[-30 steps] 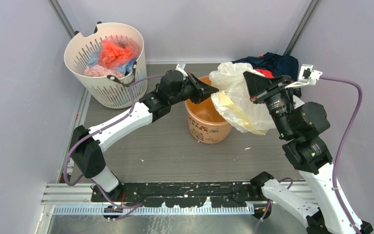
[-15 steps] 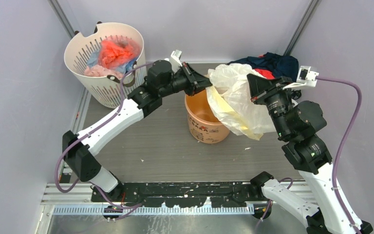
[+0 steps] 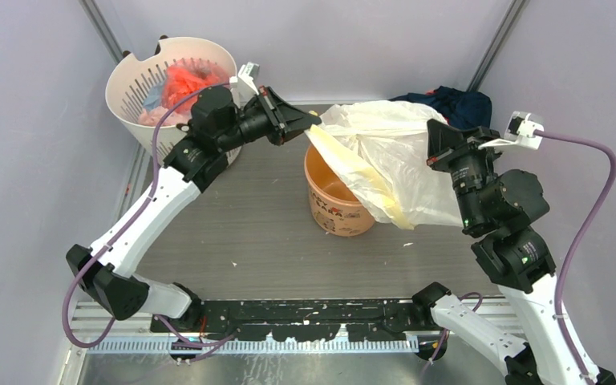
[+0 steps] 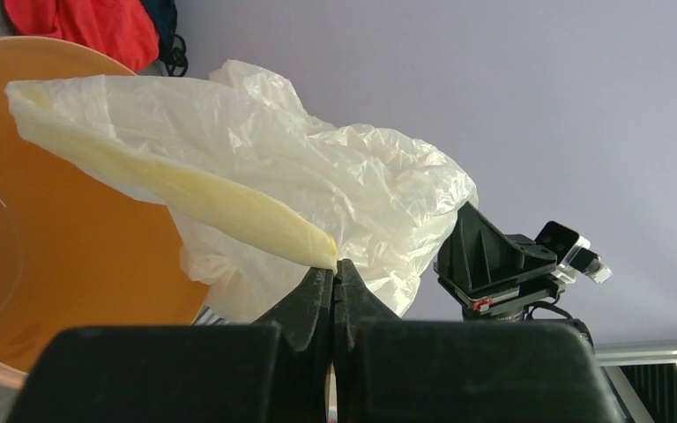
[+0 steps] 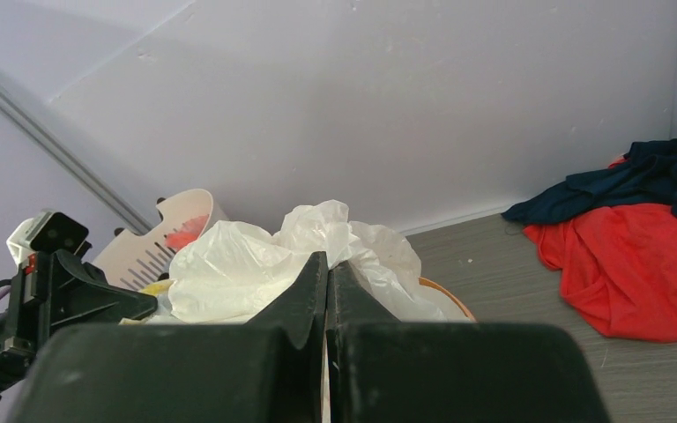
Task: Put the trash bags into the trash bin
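Note:
The trash bag [image 3: 389, 156], a thin pale-yellow film, hangs stretched in the air between both grippers above the orange trash bin [image 3: 338, 210]. My left gripper [image 3: 314, 126] is shut on the bag's left edge, up and left of the bin's rim. My right gripper [image 3: 433, 132] is shut on the bag's right side. The bag's lower folds droop over the bin's right rim and outside wall. In the left wrist view the bag [image 4: 256, 189] pulls away from the shut tips [image 4: 335, 267], with the bin [image 4: 44, 256] behind. In the right wrist view the bag [image 5: 256, 264] bunches at the shut tips [image 5: 328, 263].
A white slotted basket [image 3: 132, 98] with red, pink and blue plastic bundles stands at the back left, close behind my left arm. A red and navy cloth heap [image 3: 453, 103] lies at the back right. Walls close in on three sides.
My left gripper has risen and pulled back to the left with the bag's edge. The bag has spread wide over the bin. My right gripper has shifted slightly to the right.

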Motion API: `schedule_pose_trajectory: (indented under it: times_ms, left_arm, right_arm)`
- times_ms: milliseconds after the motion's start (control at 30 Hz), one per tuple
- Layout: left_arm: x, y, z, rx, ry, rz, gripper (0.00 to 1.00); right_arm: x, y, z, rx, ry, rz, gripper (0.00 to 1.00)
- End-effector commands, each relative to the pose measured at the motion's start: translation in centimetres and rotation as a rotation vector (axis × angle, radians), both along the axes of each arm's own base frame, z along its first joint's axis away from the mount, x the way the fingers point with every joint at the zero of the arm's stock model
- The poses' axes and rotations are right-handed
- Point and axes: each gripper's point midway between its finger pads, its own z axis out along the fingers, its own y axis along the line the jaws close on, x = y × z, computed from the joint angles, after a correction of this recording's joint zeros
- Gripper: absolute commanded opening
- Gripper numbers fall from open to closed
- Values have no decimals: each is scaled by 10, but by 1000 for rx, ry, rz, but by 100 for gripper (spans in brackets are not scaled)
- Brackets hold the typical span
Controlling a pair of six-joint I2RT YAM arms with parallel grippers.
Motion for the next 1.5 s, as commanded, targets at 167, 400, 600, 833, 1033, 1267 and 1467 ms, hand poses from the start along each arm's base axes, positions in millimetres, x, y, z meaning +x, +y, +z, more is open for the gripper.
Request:
schedule_pose_trajectory:
  times_ms: [167,400,600,833,1033,1267,1467]
  left_arm:
    - [-18,15,48,-39,-120,-81,0]
    - [-31,27,86,-68,-200,-113,0]
    - [-45,36,114,-89,-261,-144,0]
    - [-51,55,128,-93,-298,-135,0]
    - [-55,69,138,-117,-317,-135,0]
    - [-55,74,132,-155,-321,-143,10]
    - [-53,73,114,-182,-296,-138,24]
  right_arm:
    - [-18,-22,38,27,-92,-61,1]
    - [-44,-37,66,46,-168,-63,1]
    - [-61,-44,78,58,-205,-47,1]
    - [-63,-47,71,56,-193,-57,1]
    - [-62,-42,68,55,-184,-38,1]
    - [-52,-20,65,58,-176,48,1]
    - [-35,-3,63,74,-173,88,1]
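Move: The orange trash bin's middle lies about 8 cm right of the left hand, 2 cm ahead and 32 cm below. The held white bag's middle is 14 cm right, 8 cm back and 6 cm lower, the laundry basket's some 32 cm left, 12 cm ahead and 28 cm lower. From the right hand the bin is 13 cm left, 6 cm ahead and 35 cm below, the bag 7 cm left, 4 cm back and 8 cm lower. Left hand lifts the bag's yellow rim 10 cm, leftward, then starts opening; right keeps hold, rising and backing 5 cm. ##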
